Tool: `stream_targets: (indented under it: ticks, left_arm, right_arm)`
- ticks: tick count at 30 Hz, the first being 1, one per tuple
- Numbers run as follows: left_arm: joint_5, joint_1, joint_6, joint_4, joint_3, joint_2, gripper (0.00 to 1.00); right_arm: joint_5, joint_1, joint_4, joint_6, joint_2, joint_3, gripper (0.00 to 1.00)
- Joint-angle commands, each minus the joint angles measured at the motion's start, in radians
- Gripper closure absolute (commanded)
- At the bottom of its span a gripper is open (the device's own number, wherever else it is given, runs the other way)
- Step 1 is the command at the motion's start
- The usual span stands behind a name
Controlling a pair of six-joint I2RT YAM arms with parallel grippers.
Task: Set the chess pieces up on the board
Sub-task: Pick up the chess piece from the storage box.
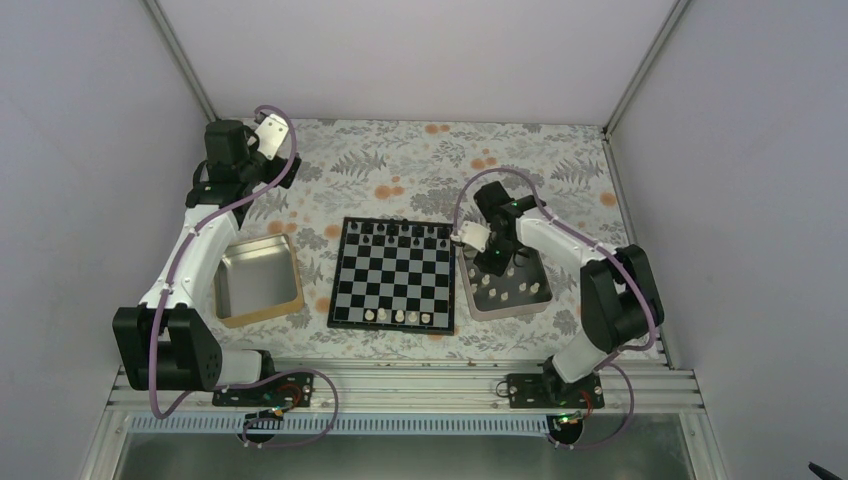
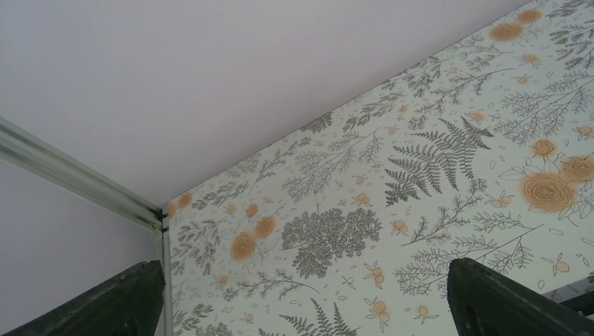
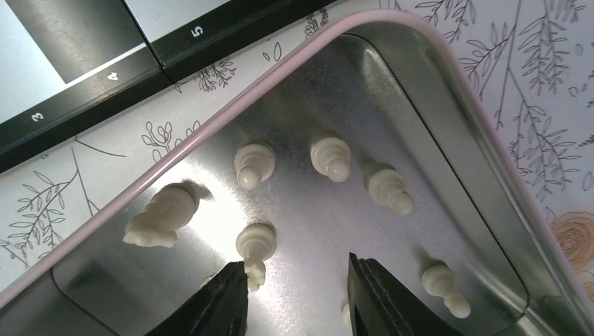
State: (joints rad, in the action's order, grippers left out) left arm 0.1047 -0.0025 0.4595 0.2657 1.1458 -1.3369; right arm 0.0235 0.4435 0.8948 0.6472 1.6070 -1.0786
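The board (image 1: 390,272) lies mid-table, with a few white chess pieces (image 1: 398,317) on its near row and black ones (image 1: 400,232) on its far row. More white chess pieces (image 3: 330,157) stand in the metal tray (image 3: 203,136) right of the board. My right gripper (image 3: 298,280) hangs low inside that tray (image 1: 503,308), open. A white piece (image 3: 256,245) leans against the tip of its left finger (image 3: 224,301), and nothing sits between the jaws. My left gripper (image 2: 301,308) is open and empty, raised at the far left (image 1: 283,170).
An empty gold-rimmed metal tray (image 1: 257,315) sits left of the board. The board's numbered rim (image 3: 84,91) runs close to the right tray's corner. A knight-shaped white piece (image 3: 161,213) stands near the tray wall. Enclosure walls surround the floral table cover (image 2: 392,210).
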Motion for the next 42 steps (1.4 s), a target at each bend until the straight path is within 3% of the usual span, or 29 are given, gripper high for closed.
stream_targets:
  ticks: [1, 14, 28, 42]
  left_arm:
    - [-0.001, 0.003, -0.004, -0.012, -0.006, -0.001, 0.0]
    - [0.005, 0.002, -0.002, -0.008, -0.003, -0.011, 0.0]
    - [0.004, 0.003, -0.002, -0.009, -0.004, -0.011, 0.0]
    - [0.011, 0.002, -0.002, -0.011, -0.005, -0.005, 0.0]
  right_arm:
    - [0.02, -0.011, -0.019, -0.011, 0.03, 0.025, 0.62]
    - [0.049, -0.022, -0.037, -0.011, 0.05, 0.071, 0.63]
    - [0.057, -0.034, -0.047, 0.003, 0.072, 0.059, 0.85]
    - [-0.027, 0.032, 0.184, -0.026, -0.033, -0.155, 0.88]
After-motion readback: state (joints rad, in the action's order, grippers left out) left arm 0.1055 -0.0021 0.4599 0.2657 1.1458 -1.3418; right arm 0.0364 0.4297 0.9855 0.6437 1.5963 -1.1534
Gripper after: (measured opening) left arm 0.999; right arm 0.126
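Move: The white piece to be gripped stands in the storage box, about 1 cm back and 1 cm right of the right hand and some 4 cm below it. At that height, a knight stands some 2 cm back and 2 cm left, a pawn level with the hand and 2 cm left, another piece about 3 cm back and 2 cm right. From the idle left hand, the piece lies some 16 cm back, 40 cm right and 25 cm down. The right hand sinks about 4 cm, drawing slightly back, pinches the white piece, then raises it some 6 cm. ##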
